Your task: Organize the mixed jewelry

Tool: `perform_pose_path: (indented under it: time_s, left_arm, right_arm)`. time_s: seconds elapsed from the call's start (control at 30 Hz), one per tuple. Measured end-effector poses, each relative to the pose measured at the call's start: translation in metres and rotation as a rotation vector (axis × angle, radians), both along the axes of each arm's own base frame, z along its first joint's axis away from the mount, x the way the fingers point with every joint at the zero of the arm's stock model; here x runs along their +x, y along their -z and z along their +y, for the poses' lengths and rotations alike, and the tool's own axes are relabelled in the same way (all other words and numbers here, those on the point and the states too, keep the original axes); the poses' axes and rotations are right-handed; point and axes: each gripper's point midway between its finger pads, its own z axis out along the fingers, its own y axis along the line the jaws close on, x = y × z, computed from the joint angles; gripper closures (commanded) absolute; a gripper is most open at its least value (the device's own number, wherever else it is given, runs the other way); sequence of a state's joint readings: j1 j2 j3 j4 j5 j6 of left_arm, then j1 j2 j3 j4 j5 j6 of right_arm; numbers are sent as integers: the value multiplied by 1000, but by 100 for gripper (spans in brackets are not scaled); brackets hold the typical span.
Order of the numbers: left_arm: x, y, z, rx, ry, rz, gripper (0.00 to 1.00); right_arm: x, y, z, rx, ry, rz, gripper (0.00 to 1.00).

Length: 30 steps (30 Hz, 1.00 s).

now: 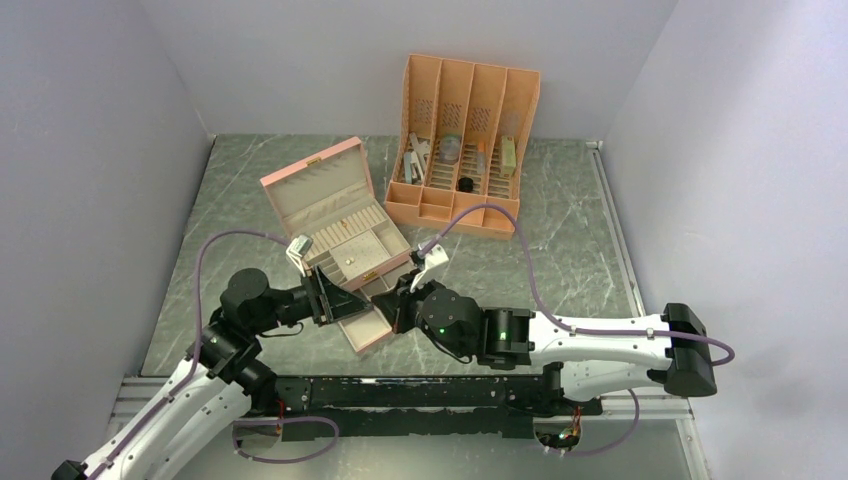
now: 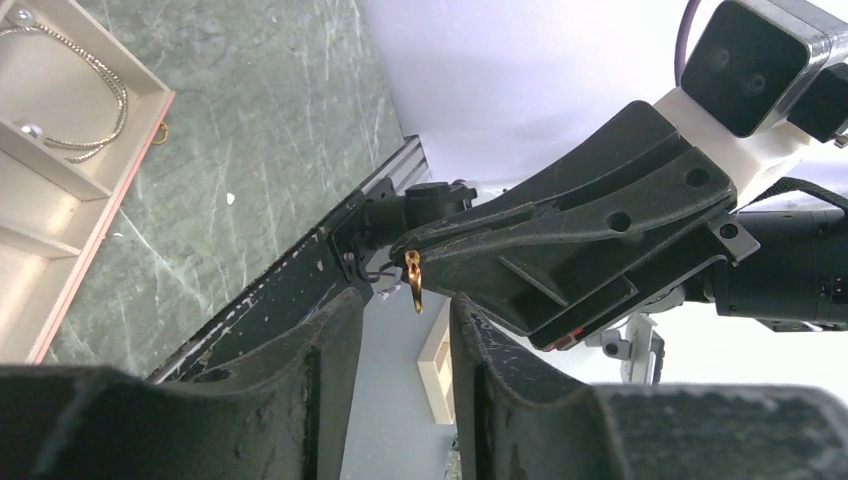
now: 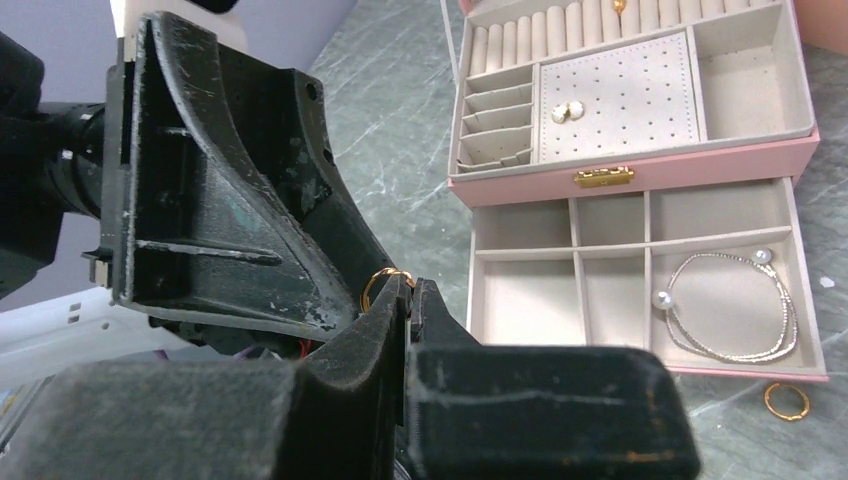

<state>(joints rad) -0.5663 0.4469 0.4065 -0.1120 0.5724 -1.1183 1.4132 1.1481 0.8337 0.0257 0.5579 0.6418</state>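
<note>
My right gripper (image 3: 408,290) is shut on a small gold ring (image 3: 383,283), which sticks up from its fingertips. In the left wrist view the same ring (image 2: 413,281) hangs from the right gripper's black fingers (image 2: 560,240), its lower end just at the gap of my left gripper (image 2: 405,312). The left jaws stand open on either side of the ring without touching it. Both grippers meet above the open drawer (image 1: 365,322) of the pink jewelry box (image 1: 335,215). Another gold ring (image 3: 787,400) lies on the table beside the drawer. Two earrings (image 3: 567,112) sit on the box's dotted pad.
A pearl-ended bracelet (image 3: 735,312) lies in the drawer's right compartment. An orange slotted organizer (image 1: 465,140) with grey and black oddments stands at the back. Walls close in the green marble table (image 1: 570,240) on three sides.
</note>
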Motion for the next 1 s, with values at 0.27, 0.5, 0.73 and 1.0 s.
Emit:
perform_pose_path:
  time_s: [0.27,0.5,0.73,1.0]
  left_arm:
    - [-1,-4,-2,-29,9,5,74]
    - [-1,-4,-2,-32,10,11,95]
    - [-2,-5,-1,-35,10,7,95]
    - [-3,-4,-1,-6,28,-60,95]
  right_arm:
    - [-2,-3,4,13,-7,-2,100]
    - [-2,-3,4,10,-1,-4,100]
    - [-3,-4,5,15,0,-3,95]
    - [-8,-12,-5,29,-17,9,69]
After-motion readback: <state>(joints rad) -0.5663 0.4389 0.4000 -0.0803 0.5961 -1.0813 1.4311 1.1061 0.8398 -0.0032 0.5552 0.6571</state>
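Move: The gold ring is already pinched in the right gripper's closed tips, about 1 cm ahead and 1 cm left of its hand point. The same ring lies between the left gripper's part-open fingers, about 1 cm ahead and 1 cm right of that hand. Counted from the left hand, the box's open drawer is some 9 cm ahead, 1 cm right and 20 cm below, and a loose ring on the table about 8 cm ahead, 13 cm right and 22 cm below. Hold the left gripper almost still around the gold ring and shut its fingers to pinch it in the tips, while the right gripper keeps its grip. Only once the left has closed, open the right fingers about a quarter of their range to let go, and start the right hand up, back and to its right, roughly 1.5 cm off the ring. ##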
